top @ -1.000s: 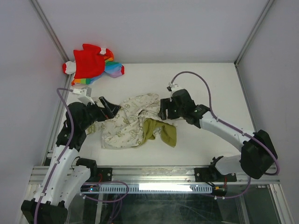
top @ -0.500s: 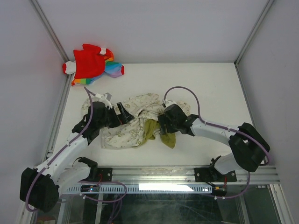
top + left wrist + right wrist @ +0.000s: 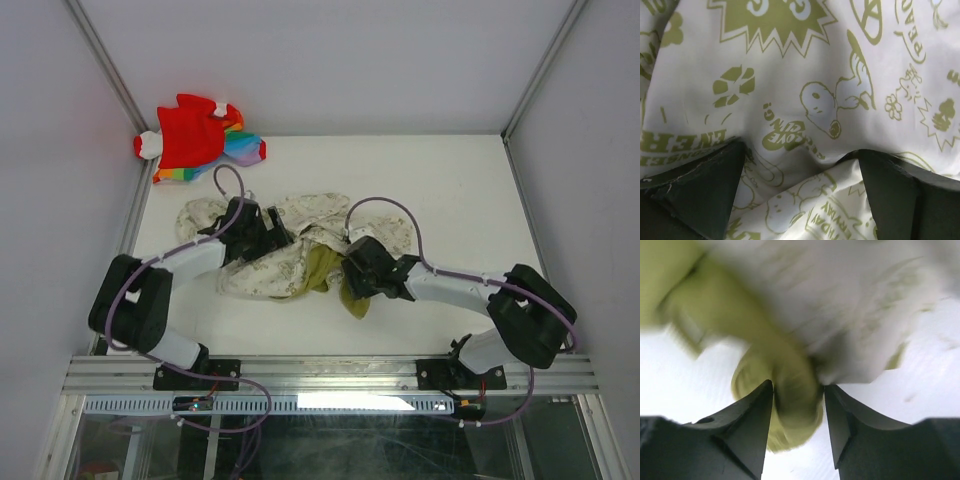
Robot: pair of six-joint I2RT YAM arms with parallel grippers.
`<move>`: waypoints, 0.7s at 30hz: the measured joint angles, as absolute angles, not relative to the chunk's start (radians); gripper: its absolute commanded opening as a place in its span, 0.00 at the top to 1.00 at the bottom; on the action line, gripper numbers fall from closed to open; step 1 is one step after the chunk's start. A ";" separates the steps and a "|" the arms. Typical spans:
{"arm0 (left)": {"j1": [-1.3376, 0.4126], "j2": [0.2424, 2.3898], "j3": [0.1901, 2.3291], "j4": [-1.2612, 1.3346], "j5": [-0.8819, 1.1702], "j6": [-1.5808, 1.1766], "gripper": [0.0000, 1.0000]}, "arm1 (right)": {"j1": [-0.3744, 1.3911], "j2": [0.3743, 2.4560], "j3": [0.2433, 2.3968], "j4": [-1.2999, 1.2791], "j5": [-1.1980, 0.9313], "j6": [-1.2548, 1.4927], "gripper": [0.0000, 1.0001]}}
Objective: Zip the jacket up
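Note:
The cream-white jacket (image 3: 262, 280) with olive prints lies crumpled in the middle of the table, its olive-green lining (image 3: 326, 270) turned out at the right. The zipper strip does not show clearly. My left gripper (image 3: 277, 232) is open and pressed down on the jacket's upper left part; in the left wrist view (image 3: 801, 170) a printed fold (image 3: 815, 75) lies between the wide-spread fingers. My right gripper (image 3: 351, 272) is at the lining. In the blurred right wrist view (image 3: 799, 400) its fingers are part open around a bunched olive fold (image 3: 790, 385).
A red and rainbow-coloured garment (image 3: 197, 135) lies at the far left corner. Metal frame posts and white walls bound the white table (image 3: 450, 190) on the left, right and back. A rail (image 3: 330, 372) runs along the near edge.
Both arms have moved in and lower onto the jacket. The left gripper moved right onto the cream fabric. The right gripper moved down and toward the near edge to the olive lining, and the jacket bunched more.

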State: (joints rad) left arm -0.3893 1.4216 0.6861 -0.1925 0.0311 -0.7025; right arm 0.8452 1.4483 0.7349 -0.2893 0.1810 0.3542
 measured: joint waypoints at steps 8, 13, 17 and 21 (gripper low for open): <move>-0.390 1.746 1.063 -0.112 0.069 -0.588 0.01 | 1.074 1.398 0.736 -0.332 0.138 0.371 0.36; -0.388 1.660 1.079 -0.079 0.079 -0.587 0.01 | 1.118 1.382 0.849 -0.426 0.144 0.307 0.20; -0.318 1.431 0.922 -0.047 0.099 -0.654 0.01 | 1.116 1.384 0.981 -0.497 0.204 0.173 0.15; -0.147 1.251 0.744 -0.011 0.126 -0.745 0.01 | 1.116 1.452 1.128 -0.511 0.268 -0.011 0.06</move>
State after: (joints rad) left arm -0.1467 1.2507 0.7444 -0.0113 0.1261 -0.7452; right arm 1.1160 1.4521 1.1282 -0.5110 0.2680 -0.0113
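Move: The left hand's open fingertips are already in the jacket's patterned cloth, whose middle lies about 4 cm back and 3 cm right of that hand. The red cloth pile is about 22 cm ahead and 16 cm left of it. The right hand, half open, is at the olive flap, roughly 2 cm behind it; from the right hand the olive lining is 4 cm ahead and 5 cm left, the jacket's middle 9 cm ahead and 8 cm left. Forward and a little right, staying low with open fingers in the cloth, the left hand sweeps about 12 cm, then lifts off, veering left and slightly back. Meanwhile the right hand slides low, back and left by the olive flap, then rises some 12 cm, coming forward and still left, turning counter-clockwise while its fingers open nearly wide, clear of the cloth. ##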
